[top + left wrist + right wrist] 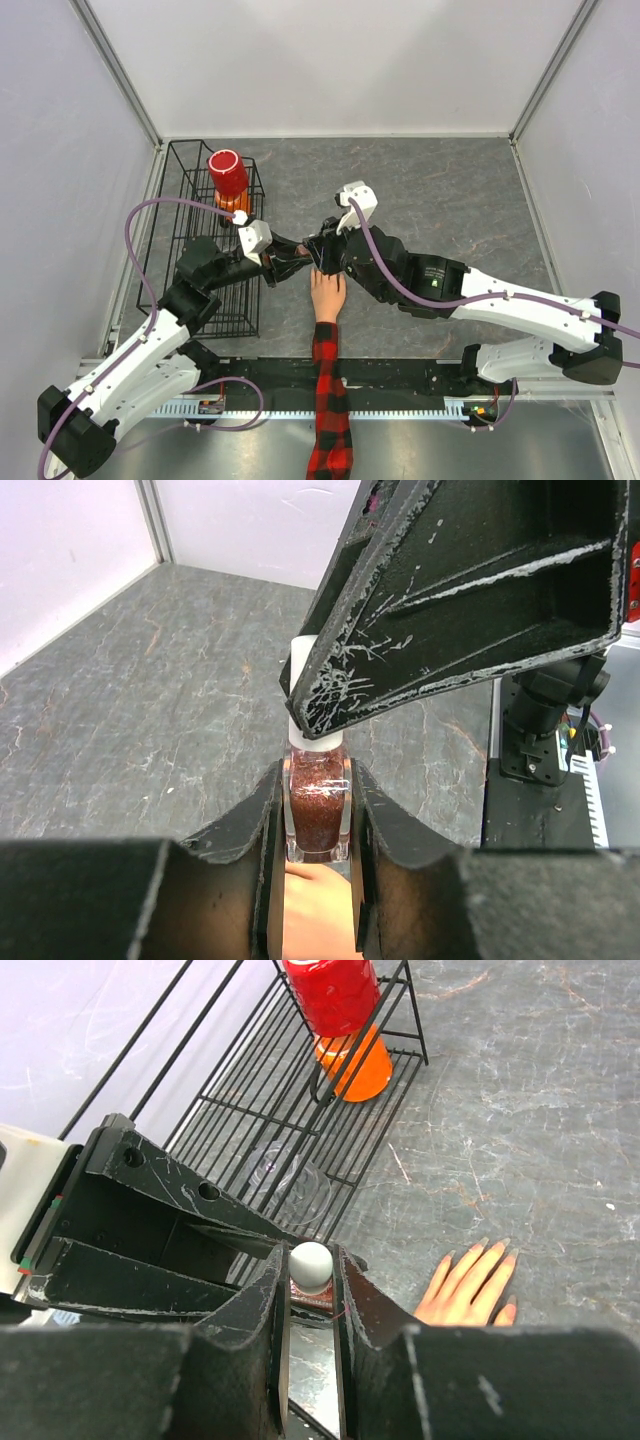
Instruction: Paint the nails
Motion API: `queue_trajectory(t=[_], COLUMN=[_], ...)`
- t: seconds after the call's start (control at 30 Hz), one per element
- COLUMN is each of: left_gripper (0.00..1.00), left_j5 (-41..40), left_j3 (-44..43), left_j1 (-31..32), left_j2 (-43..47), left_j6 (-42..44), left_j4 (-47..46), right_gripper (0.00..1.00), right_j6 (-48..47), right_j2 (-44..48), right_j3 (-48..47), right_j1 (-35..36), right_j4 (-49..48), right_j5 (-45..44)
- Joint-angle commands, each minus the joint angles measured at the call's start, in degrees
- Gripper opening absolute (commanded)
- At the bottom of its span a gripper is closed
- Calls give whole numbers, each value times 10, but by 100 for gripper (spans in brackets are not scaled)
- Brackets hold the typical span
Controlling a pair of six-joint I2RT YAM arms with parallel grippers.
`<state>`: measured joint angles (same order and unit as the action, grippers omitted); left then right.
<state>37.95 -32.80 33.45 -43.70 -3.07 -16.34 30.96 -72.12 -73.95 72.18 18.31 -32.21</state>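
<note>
The peach mannequin hand (327, 296) with a red-and-black plaid sleeve (329, 410) lies palm down on the table, fingers pointing away from the arms. Its nails (497, 1250) show at the fingertips in the right wrist view. My left gripper (317, 820) is shut on a small bottle of glittery red polish (317, 805), held high above the hand. My right gripper (311, 1270) is shut on the bottle's white cap (311, 1263). Both grippers meet above the fingertips (310, 256) in the top view.
A black wire rack (205, 240) stands at the left, with a red cup (228, 172) on an orange object (355, 1060) and a clear cup (290, 1185) in it. A black rail (400, 375) runs along the near edge.
</note>
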Motion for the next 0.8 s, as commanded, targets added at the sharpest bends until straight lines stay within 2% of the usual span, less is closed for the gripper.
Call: queue_trajectory(t=[0.0, 0.1, 0.13, 0.2, 0.23, 0.33, 0.4, 0.43, 0.53, 0.57, 0.67, 0.7, 0.77], left_gripper=[2, 2, 2, 2, 2, 2, 2, 2, 2, 2, 2, 2, 2], left_j5=[-6, -9, -10, -7, -6, 1, 17, 24, 55, 63, 111, 140, 168], left_j3=[-17, -16, -15, -16, -16, -21, -24, -31, -39, -41, -53, -55, -64], left_j1=[0, 0, 0, 0, 0, 0, 1, 1, 1, 0, 0, 1, 1], left_j2=[11, 13, 12, 9, 7, 5, -2, -6, -18, -24, -34, -43, -49], left_j6=[-18, -18, -18, -18, -18, -16, -15, -15, -18, -18, -23, -26, -36], left_j4=[-79, -80, -80, -80, -79, -72, -67, -60, -53, -50, -44, -44, -44], right_gripper=[2, 6, 14, 23, 36, 59, 68, 76, 89, 91, 91, 88, 82], right_j6=[31, 30, 26, 12, 6, -27, -46, -67, -109, -133, -194, -208, -242], right_j2=[-8, -9, -11, -15, -17, -22, -26, -26, -18, -15, -28, -32, -41], right_j3=[-16, -22, -27, -49, -58, -104, -146, -159, -199, -209, -250, -260, -261], right_j1=[10, 10, 10, 10, 10, 9, 7, 4, -14, -24, -82, -105, -115], right_j4=[39, 43, 46, 70, 82, 141, 189, 202, 236, 246, 288, 307, 316], right_j5=[3, 11, 19, 21, 19, 15, 15, 21, 80, 102, 270, 367, 419])
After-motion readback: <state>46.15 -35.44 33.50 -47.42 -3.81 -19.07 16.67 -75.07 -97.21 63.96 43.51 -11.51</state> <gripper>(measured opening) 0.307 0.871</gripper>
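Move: The nail polish bottle is upright in the left fingers, its white cap roughly 4 cm above that hand's grip; the cap is already between the right fingers, right at their pinch point. The bottle's body sits about 4 cm below the right hand. From the right hand, the mannequin hand lies some 27 cm below, about 2 cm forward and 3 cm right, and the wire rack about 28 cm left, 10 cm ahead and 25 cm down. The right fingers let go of the white cap, spreading almost fully, then the right hand climbs off the bottle about 6 cm while drawing some 3 cm to its right, turning about 15 degrees counter-clockwise with its fingertips dipping. The left hand keeps its grip on the bottle, rises about 1 cm, then eases slightly back and right. ##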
